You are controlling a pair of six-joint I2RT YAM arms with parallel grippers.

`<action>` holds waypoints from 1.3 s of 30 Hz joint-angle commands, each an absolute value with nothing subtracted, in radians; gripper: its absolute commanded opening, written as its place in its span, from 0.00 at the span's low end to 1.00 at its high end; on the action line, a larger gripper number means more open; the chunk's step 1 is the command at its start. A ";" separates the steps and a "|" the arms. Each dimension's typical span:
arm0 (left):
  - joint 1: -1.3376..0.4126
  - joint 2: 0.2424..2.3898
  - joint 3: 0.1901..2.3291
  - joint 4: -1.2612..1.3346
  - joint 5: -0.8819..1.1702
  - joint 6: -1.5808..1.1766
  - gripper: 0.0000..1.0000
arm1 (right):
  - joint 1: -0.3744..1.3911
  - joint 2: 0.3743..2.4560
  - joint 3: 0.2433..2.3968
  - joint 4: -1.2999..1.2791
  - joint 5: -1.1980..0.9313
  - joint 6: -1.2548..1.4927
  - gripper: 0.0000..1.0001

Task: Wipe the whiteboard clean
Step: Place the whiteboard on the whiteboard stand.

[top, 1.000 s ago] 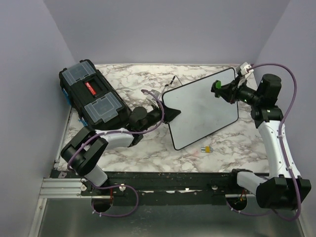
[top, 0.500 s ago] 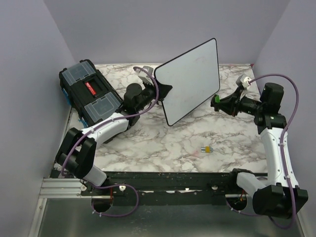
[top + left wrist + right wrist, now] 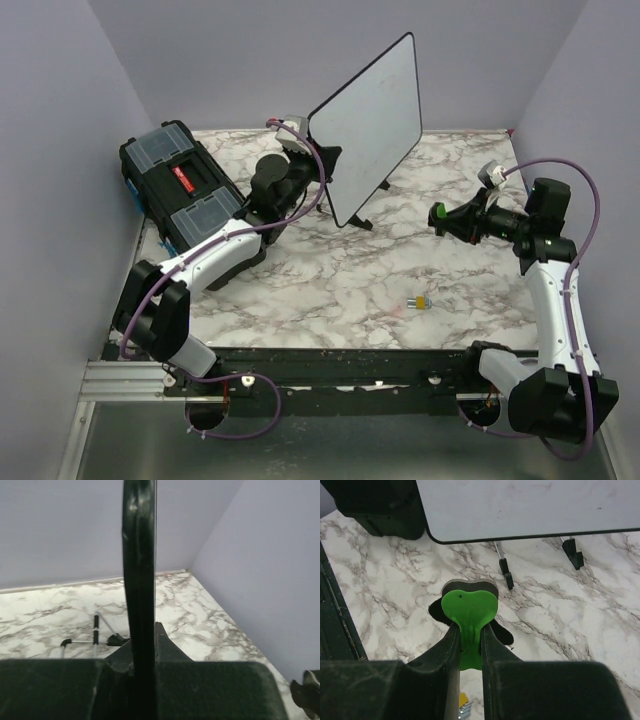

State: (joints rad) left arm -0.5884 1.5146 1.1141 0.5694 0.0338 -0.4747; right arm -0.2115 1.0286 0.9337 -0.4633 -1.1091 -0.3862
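The whiteboard [image 3: 368, 120], white with a thin black frame, is lifted off the marble table and tilted up on edge toward the back wall. My left gripper [image 3: 322, 168] is shut on its left frame edge. In the left wrist view that black frame [image 3: 139, 570] runs straight up from between the fingers of the left gripper [image 3: 146, 647]. My right gripper [image 3: 438, 214] hangs to the board's right, apart from it, shut on a green eraser [image 3: 469, 611]. From the right wrist the board's face [image 3: 530, 505] looks blank, its black feet [image 3: 506, 574] hanging below.
A black toolbox [image 3: 190, 195] lies at the table's back left, beside the left arm. A small yellow object [image 3: 420, 301] sits on the marble near the front right. Lavender walls close the back and both sides.
The left arm has raised the whiteboard higher above the table, tilted up on edge near the back wall. The right gripper with the eraser has drawn away from the board and lower.
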 commanded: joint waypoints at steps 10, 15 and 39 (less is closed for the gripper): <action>-0.583 1.559 1.099 0.789 -0.211 -0.436 0.00 | -0.222 1.032 0.904 -0.463 -1.121 -0.390 0.01; -0.584 1.544 1.047 0.810 -0.188 -0.482 0.00 | -0.222 1.040 0.901 -0.462 -1.129 -0.388 0.01; -0.658 1.550 1.334 0.441 -0.234 -0.409 0.00 | -0.221 1.054 0.887 -0.446 -1.135 -0.374 0.01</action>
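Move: The left hand grips the whiteboard's left edge, the board's middle some 14 cm ahead and 11 cm to the right, roughly level. The whiteboard stand is on the table about 9 cm ahead, 5 cm to the right and 28 cm below. The toolbox lies some 35 cm left and 6 cm ahead; the eraser about 11 cm back and 23 cm right. From the right hand the stand is about 22 cm ahead, 19 cm left and 20 cm lower. Downward, and forward and to its left, the left arm lowers the whiteboard towards the stand, sinking about 7 cm while swinging it some 15 degrees counter-clockwise. The hand then eases rightward and slightly back, rising about 2 cm, and its fingers tip down a little; they keep their pinch on the board's left edge. ##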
